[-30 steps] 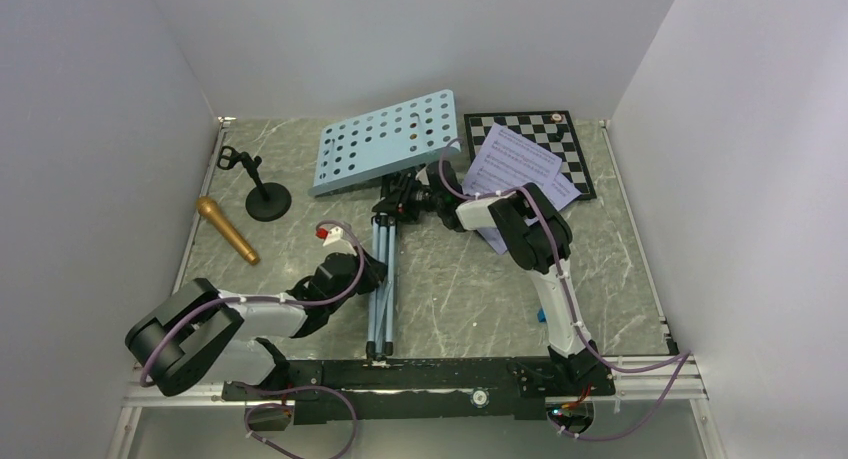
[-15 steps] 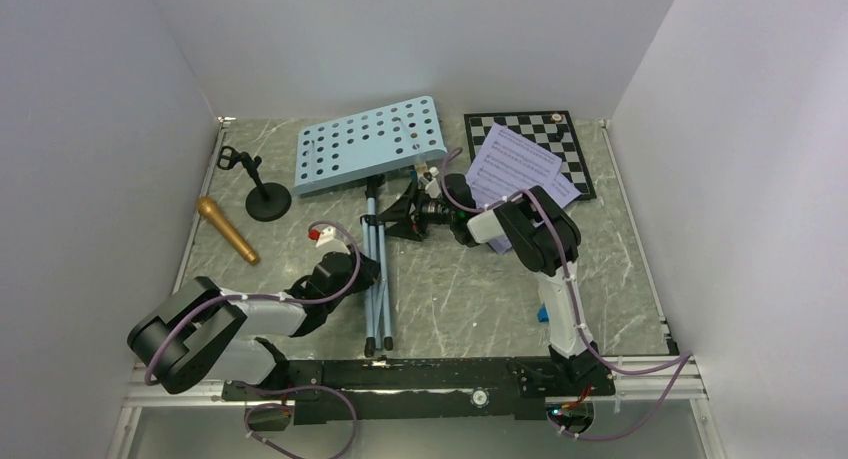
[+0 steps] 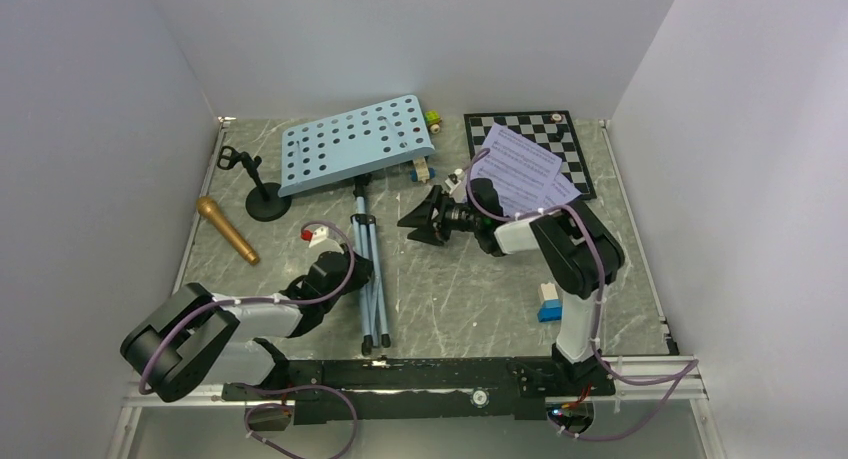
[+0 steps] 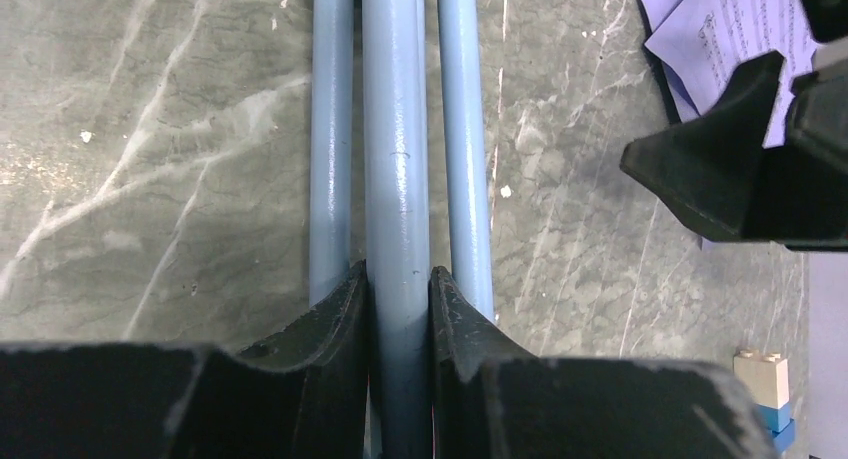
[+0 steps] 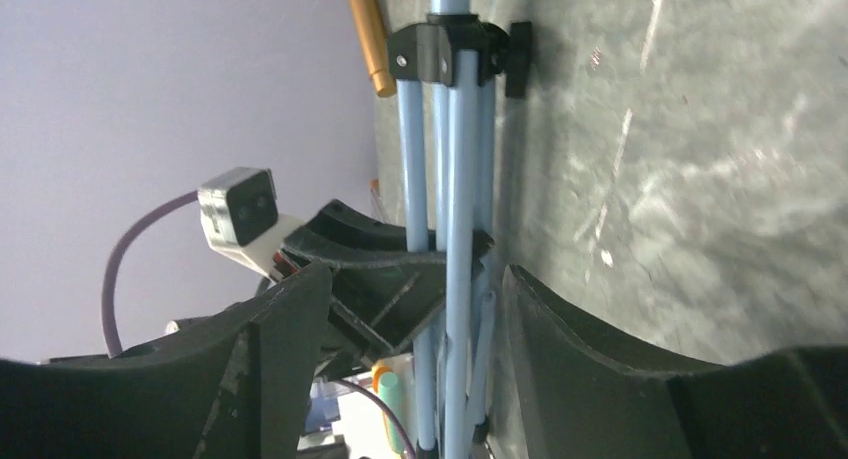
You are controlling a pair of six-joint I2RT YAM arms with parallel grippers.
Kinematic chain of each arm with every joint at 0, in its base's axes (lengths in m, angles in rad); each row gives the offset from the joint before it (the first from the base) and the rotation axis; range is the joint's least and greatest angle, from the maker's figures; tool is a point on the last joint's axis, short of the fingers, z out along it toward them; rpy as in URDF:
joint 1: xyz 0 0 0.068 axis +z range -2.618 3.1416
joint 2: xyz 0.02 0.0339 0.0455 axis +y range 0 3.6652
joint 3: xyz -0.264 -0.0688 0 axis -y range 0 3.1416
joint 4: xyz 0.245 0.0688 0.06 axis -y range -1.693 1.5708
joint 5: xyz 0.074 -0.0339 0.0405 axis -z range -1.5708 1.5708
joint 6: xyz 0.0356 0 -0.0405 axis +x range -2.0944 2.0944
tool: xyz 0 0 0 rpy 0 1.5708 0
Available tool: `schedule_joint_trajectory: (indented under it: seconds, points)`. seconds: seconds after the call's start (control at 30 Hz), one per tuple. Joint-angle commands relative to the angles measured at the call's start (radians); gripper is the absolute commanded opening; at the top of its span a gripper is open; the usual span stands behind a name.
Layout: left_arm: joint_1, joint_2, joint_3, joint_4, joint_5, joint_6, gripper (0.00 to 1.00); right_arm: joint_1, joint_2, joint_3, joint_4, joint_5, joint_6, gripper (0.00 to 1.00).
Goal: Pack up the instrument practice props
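The light-blue music stand lies on the table, its hole-punched desk (image 3: 350,144) at the back and its folded legs (image 3: 372,279) pointing toward me. My left gripper (image 3: 360,272) is shut on the stand's centre pole (image 4: 398,179), its fingers (image 4: 340,309) pressed against both sides. My right gripper (image 3: 416,219) stands open just right of the stand and touches nothing; the stand's legs (image 5: 455,229) show beyond its spread fingers (image 5: 290,309). Light-purple sheet-music pages (image 3: 525,167) lie at the right. The gold-brown microphone (image 3: 228,231) and the black mic stand (image 3: 264,191) are at the left.
A black-and-white chessboard (image 3: 545,127) lies at the back right, partly under the pages. Toy brick pieces sit behind the desk (image 3: 432,118) and below its right corner (image 3: 424,169). A blue-and-white brick (image 3: 548,303) lies near the right arm's base. Walls close in on three sides.
My right gripper has opened, let go of the stand near its top joint and drawn back to the right. The desk has swung to the left. The left gripper keeps its hold.
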Motion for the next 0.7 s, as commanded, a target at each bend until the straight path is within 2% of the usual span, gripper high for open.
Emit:
schedule_joint_trajectory:
  seconds: [0.0, 0.17, 0.2, 0.3, 0.4, 0.67]
  points:
    - [0.027, -0.03, -0.005, -0.041, -0.155, 0.089, 0.0, 0.0, -0.147, -0.03, -0.202, 0.085, -0.192, 0.68]
    - [0.028, -0.079, 0.014, -0.13, -0.124, 0.091, 0.0, 0.033, -0.333, -0.037, -0.473, 0.222, -0.4, 0.7]
    - [0.027, -0.094, 0.019, -0.15, -0.122, 0.088, 0.03, 0.041, -0.364, -0.052, -0.501, 0.244, -0.423, 0.7]
    - [0.028, -0.133, 0.024, -0.178, -0.105, 0.104, 0.16, 0.062, -0.44, -0.091, -0.563, 0.298, -0.476, 0.71]
    - [0.027, -0.155, 0.029, -0.199, -0.088, 0.114, 0.35, 0.08, -0.489, -0.122, -0.602, 0.337, -0.507, 0.72]
    - [0.028, -0.181, 0.056, -0.272, -0.042, 0.126, 0.68, 0.121, -0.563, -0.156, -0.637, 0.382, -0.533, 0.73]
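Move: The folded music stand's legs are between the left fingers. Its clamp is about 11 cm ahead and 1 cm left of the left gripper, its feet some 17 cm back and 1 cm right, its perforated desk about 28 cm ahead and 3 cm left. From the right hand, the legs' clamp lies about 11 cm left, 2 cm ahead and 6 cm lower; the sheet music is roughly 13 cm ahead and 22 cm right. Drag the music stand's legs about 2 cm left with the left gripper, easing back slightly, then open its fingers to let go and lift about a centimetre, legs still between them. Meanwhile withdraw the open right gripper from the stand, some 7 cm back and 5 cm right, arching up then down, and tip its fingers down about 25 degrees. ##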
